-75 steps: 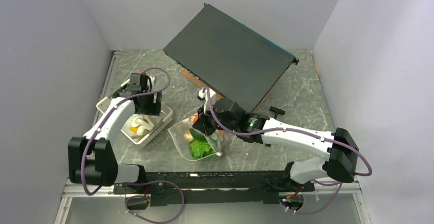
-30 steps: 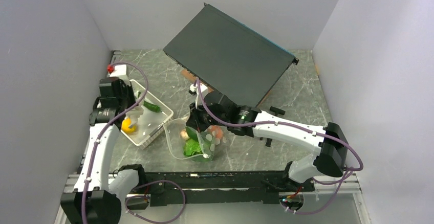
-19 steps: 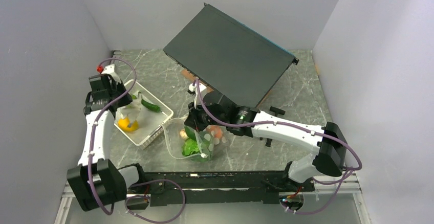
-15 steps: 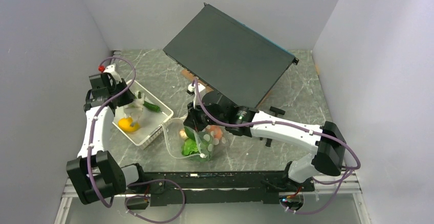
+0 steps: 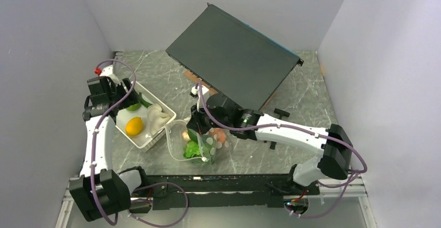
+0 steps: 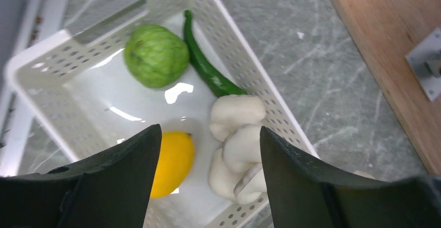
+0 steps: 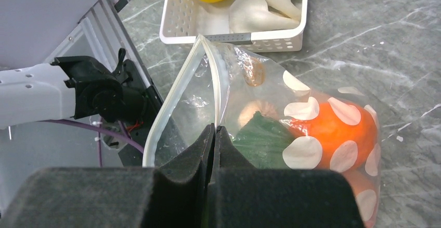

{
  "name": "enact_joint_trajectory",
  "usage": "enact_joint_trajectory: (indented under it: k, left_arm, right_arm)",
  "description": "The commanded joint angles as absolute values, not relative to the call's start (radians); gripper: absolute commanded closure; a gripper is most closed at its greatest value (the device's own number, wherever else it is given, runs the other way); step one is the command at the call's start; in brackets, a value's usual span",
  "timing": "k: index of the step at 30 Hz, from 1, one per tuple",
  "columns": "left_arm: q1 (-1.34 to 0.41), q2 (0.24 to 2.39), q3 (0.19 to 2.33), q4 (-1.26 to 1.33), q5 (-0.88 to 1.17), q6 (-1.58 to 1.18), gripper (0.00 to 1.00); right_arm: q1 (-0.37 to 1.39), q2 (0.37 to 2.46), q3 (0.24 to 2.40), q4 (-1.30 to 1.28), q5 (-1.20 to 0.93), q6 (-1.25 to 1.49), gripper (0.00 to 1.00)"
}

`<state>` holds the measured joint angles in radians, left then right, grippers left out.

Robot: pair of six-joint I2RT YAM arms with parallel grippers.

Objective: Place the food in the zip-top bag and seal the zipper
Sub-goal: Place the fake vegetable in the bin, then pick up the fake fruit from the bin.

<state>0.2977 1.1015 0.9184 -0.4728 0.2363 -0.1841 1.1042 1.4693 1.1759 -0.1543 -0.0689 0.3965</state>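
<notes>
The zip-top bag (image 5: pixel 193 143) lies in front of the arms with its mouth held up. An orange (image 7: pixel 333 129), lettuce (image 7: pixel 265 139) and a mushroom (image 7: pixel 255 72) sit inside it. My right gripper (image 7: pixel 215 129) is shut on the zipper (image 7: pixel 171 103) at the mouth's edge. My left gripper (image 6: pixel 209 129) hangs open and empty above the white basket (image 6: pixel 249 66). That basket holds a lemon (image 6: pixel 174 163), white mushrooms (image 6: pixel 236 134), a round green fruit (image 6: pixel 156 56) and a slim green chili pepper (image 6: pixel 208 74). From above, the left gripper (image 5: pixel 120 93) is over the basket's far left corner.
A large black slab (image 5: pixel 234 64) leans over the back of the table, on a wooden board (image 6: pixel 395 56). The basket (image 5: pixel 156 137) stands right beside the bag's mouth. Grey walls close in on the left, right and back.
The left gripper rose out of the basket with the white mushrooms, then opened; the mushrooms now lie in the basket. The right gripper drew the bag's mouth a little left.
</notes>
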Motion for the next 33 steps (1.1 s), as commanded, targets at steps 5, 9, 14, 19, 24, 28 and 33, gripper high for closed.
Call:
enact_joint_trajectory:
  k: [5,9,14,19,24,28,33]
  left_arm:
    - [0.291,1.04,0.865,-0.618,-0.031,-0.397,0.28]
    - [0.288,1.043,0.829,-0.6,-0.009,-0.365,0.27]
    - [0.288,1.149,0.849,-0.646,-0.009,-0.311,0.26]
    - [0.258,1.276,0.877,-0.704,-0.04,-0.333,0.25]
    - [0.239,1.319,0.879,-0.702,-0.082,-0.349,0.21]
    - [0.239,1.365,0.9,-0.7,-0.09,-0.343,0.21]
    - [0.239,1.404,0.914,-0.709,-0.077,-0.33,0.33]
  right_arm:
    - [1.108,1.387,1.15,-0.094,-0.063,0.377,1.0]
    - [1.108,1.382,1.145,-0.089,-0.06,0.373,1.0]
    - [1.107,1.399,1.149,-0.085,-0.08,0.382,1.0]
    - [1.108,1.412,1.157,-0.083,-0.084,0.387,1.0]
    - [1.108,1.415,1.157,-0.083,-0.089,0.393,1.0]
    - [1.108,1.414,1.16,-0.084,-0.103,0.4,1.0]
    - [1.109,1.416,1.175,-0.094,-0.121,0.414,1.0]
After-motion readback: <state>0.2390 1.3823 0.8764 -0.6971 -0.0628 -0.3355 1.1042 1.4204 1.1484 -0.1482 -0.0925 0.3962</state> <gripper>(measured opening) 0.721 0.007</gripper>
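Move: The lemon in the white bin lies about 5 cm back from the open left hand, 1 cm to its left and some 15 cm below. At about that depth, the mushrooms lie 1 cm back and 7 cm right of the hand, the cabbage 5 cm ahead and 4 cm left, the green pepper 6 cm ahead and 2 cm right. From the right hand, still pinching the bag, the lemon is roughly 27 cm left, 9 cm ahead and 16 cm lower. Left hand sinks about 12 cm and draws back 6 to the lemon, tipping down some 30 degrees, fingers open. ##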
